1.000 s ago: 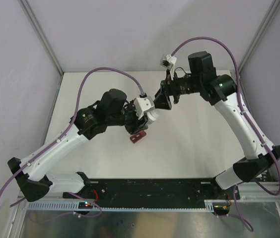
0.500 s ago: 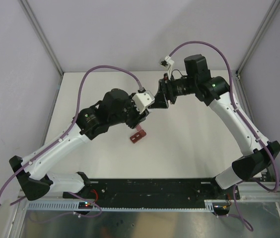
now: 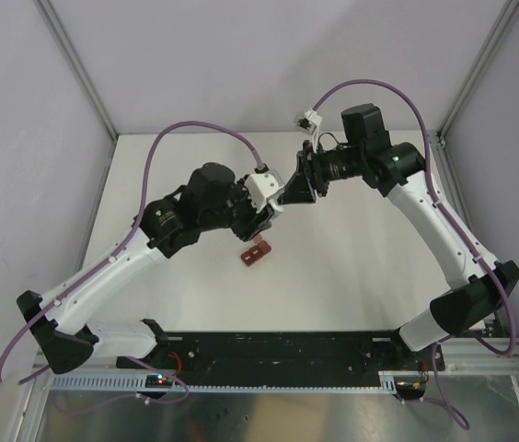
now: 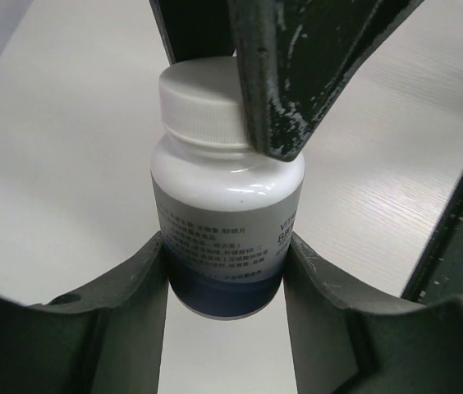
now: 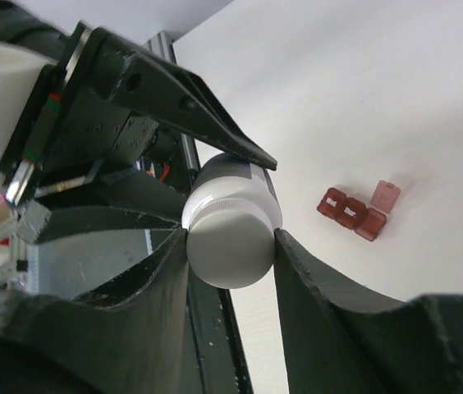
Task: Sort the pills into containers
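A small white bottle (image 4: 225, 193) with a white cap (image 4: 199, 103) is held off the table, and my left gripper (image 4: 225, 246) is shut on its dark lower body. My right gripper (image 5: 231, 238) has closed on the cap (image 5: 230, 242), with a finger touching each side. In the top view the two grippers meet at mid-table, left gripper (image 3: 271, 204) and right gripper (image 3: 289, 189). The dark red pill box (image 3: 255, 253) lies on the table just below them, one end lid flipped open (image 5: 386, 194). No pills are in view.
The white table (image 3: 361, 249) is walled by grey panels left, right and behind. A black mounting rail (image 3: 278, 354) runs along the near edge between the arm bases. Purple cables loop above both arms.
My right gripper's jaws have narrowed onto the bottle cap. The left gripper has carried the bottle slightly away from the pill box to meet it.
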Tool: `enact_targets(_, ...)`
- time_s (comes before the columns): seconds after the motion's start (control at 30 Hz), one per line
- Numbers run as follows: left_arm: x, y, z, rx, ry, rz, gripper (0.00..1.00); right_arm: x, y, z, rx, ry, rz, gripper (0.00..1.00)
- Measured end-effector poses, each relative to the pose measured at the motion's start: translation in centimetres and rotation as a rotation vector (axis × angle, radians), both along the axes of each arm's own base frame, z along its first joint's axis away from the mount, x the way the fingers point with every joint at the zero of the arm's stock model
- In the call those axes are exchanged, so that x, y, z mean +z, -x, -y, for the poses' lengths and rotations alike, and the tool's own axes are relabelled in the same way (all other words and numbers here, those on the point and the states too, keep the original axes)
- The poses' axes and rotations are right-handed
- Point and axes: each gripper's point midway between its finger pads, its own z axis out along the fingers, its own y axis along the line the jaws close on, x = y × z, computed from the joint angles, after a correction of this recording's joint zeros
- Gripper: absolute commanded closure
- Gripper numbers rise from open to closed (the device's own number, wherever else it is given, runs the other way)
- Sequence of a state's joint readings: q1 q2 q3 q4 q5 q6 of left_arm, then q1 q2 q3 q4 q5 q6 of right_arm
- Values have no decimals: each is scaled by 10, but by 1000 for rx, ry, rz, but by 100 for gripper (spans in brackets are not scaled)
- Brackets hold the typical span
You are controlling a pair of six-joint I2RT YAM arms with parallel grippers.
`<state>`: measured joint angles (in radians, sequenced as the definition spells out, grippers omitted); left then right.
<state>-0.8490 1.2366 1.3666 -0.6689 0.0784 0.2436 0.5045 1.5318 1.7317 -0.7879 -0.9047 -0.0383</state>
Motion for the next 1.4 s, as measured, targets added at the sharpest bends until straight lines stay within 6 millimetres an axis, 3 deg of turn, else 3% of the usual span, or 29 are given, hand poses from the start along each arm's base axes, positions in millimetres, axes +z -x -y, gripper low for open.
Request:
enact_targets(0.17, -6, 16, 7, -130, 69, -103, 100, -4, 11, 6, 79, 19, 73, 96)
enact_targets(0.6, 11, 85, 29, -507, 244, -283, 100, 20, 79, 23, 333, 41, 469, 92)
enact_targets(0.7, 12, 92, 30, -544, 258, -303, 100, 20, 86, 24, 370, 48, 519, 78)
enact_targets(0.87, 12, 95, 30, -554, 260, -313, 100, 19, 88, 24, 391, 63, 553, 42)
enact_targets(0.97, 11, 95, 29, -550, 256, -317, 100, 19, 86, 24, 385, 75, 565, 28)
enact_targets(1.2, 7, 94, 29, -533, 239, -317, 100, 18, 78, 24, 348, 100, 572, 11)
enact_targets(1.4, 3, 87, 26, -486, 214, -303, 100, 20, 75, 22, 326, 96, 557, 8)
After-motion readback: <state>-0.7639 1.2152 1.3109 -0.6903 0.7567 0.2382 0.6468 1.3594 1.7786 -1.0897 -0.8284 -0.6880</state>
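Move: My left fingers already hold the white bottle by its base, its middle only 1–2 cm from them. The cap lies about 4 cm to the left hand's right, 4 cm above and 2 cm ahead, right between my right fingers, which are already shut on it. The dark-red pills lie on the table roughly 27 cm below my left hand, 3 cm ahead and 2 cm left; the pink pill is some 4 cm beyond them. Still pinching bottle and cap, I swing both hands back together about 9 cm and a little to the right, counter-twisting them: my left wrist turns some 30 degrees clockwise, while my right rolls its own way, tipping up and counter-clockwise. Then both nearly stop, and my right fingers spread wide, letting go of the cap and staying around it. ##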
